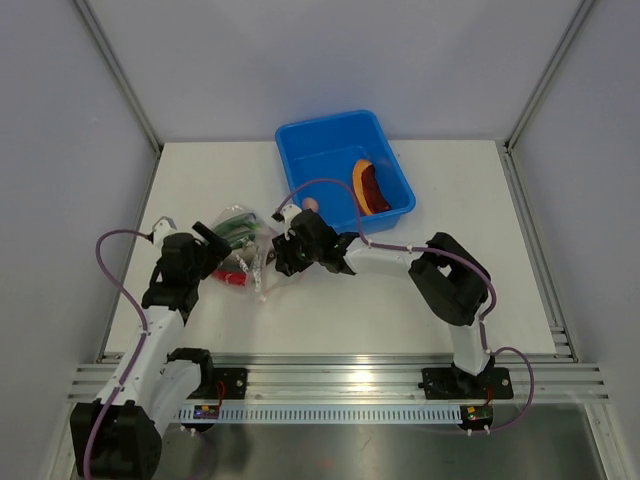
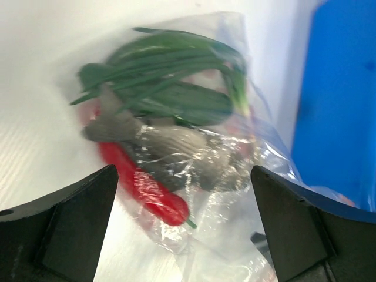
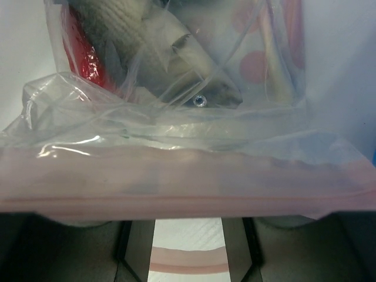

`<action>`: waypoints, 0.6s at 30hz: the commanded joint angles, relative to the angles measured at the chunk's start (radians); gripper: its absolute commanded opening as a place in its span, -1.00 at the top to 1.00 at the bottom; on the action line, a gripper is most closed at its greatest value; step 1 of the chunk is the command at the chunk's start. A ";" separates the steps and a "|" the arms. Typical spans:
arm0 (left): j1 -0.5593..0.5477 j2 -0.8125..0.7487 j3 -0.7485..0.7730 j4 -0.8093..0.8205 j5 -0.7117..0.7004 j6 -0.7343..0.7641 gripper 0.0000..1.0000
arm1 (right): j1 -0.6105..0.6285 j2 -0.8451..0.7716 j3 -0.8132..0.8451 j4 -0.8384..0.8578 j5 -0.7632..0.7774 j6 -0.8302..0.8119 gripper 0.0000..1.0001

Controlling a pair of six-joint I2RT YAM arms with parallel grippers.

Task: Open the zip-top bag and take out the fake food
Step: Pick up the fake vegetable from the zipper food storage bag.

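Observation:
The zip-top bag [image 1: 245, 252] lies on the white table between my two grippers, and the fake food inside shows through the clear film. In the left wrist view a green onion [image 2: 170, 88], a grey fish [image 2: 176, 155] and a red chilli [image 2: 147, 191] sit in the bag [image 2: 229, 235]. My left gripper [image 2: 183, 176] [image 1: 218, 243] stands wide open around the bag's closed end, gripping nothing. My right gripper [image 1: 283, 252] is at the mouth. The pinkish zip strip [image 3: 188, 188] runs across its fingertips and hides them. My right gripper's [image 3: 188, 220] jaws stand apart, with table showing between them.
The blue tub [image 1: 300, 150] stands behind the bag, with an orange slice [image 1: 368, 185] in it. A pale pink egg [image 1: 311, 205] lies by the tub's near wall. The tub's wall [image 2: 341, 106] fills the right of the left wrist view. Walls close in the table on three sides.

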 commanded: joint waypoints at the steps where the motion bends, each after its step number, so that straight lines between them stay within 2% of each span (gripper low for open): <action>1: 0.008 0.014 0.069 -0.073 -0.171 -0.104 -0.98 | 0.010 -0.081 -0.012 0.020 0.021 0.012 -0.02; 8: 0.029 0.114 0.140 -0.202 -0.260 -0.225 -0.98 | 0.008 -0.100 -0.028 0.034 0.013 0.017 -0.03; 15: 0.034 0.284 0.154 -0.060 -0.099 -0.211 -0.98 | 0.008 -0.097 -0.028 0.036 0.014 0.017 -0.03; 18: 0.034 0.340 0.154 0.005 -0.053 -0.184 -0.88 | 0.008 -0.096 -0.029 0.036 0.007 0.014 -0.03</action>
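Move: The left hand, empty and open, goes for the bag's closed end, about 4 cm ahead, 1 cm to its right and some 9 cm below. At that level, the red pepper lies 4 cm right and 1 cm back, the fish 6 cm right and 4 cm ahead, and the green vegetables 5 cm right and 11 cm ahead. From the right hand at the mouth, the closed end is about 18 cm left, 5 cm ahead and 4 cm lower. With its fingers still spread wide, the left hand swings left about 3 cm over the bag's closed end, turning some 15 degrees counter-clockwise, then sinks beside the pepper and fish tail, about 5 cm lower in all, as the fingers tip about 15 degrees further down and it eases a little back to the right. Meanwhile the right hand, its half-open fingers still in the bag's mouth between the two zip strips, rises about 1.5 cm and then holds there. ##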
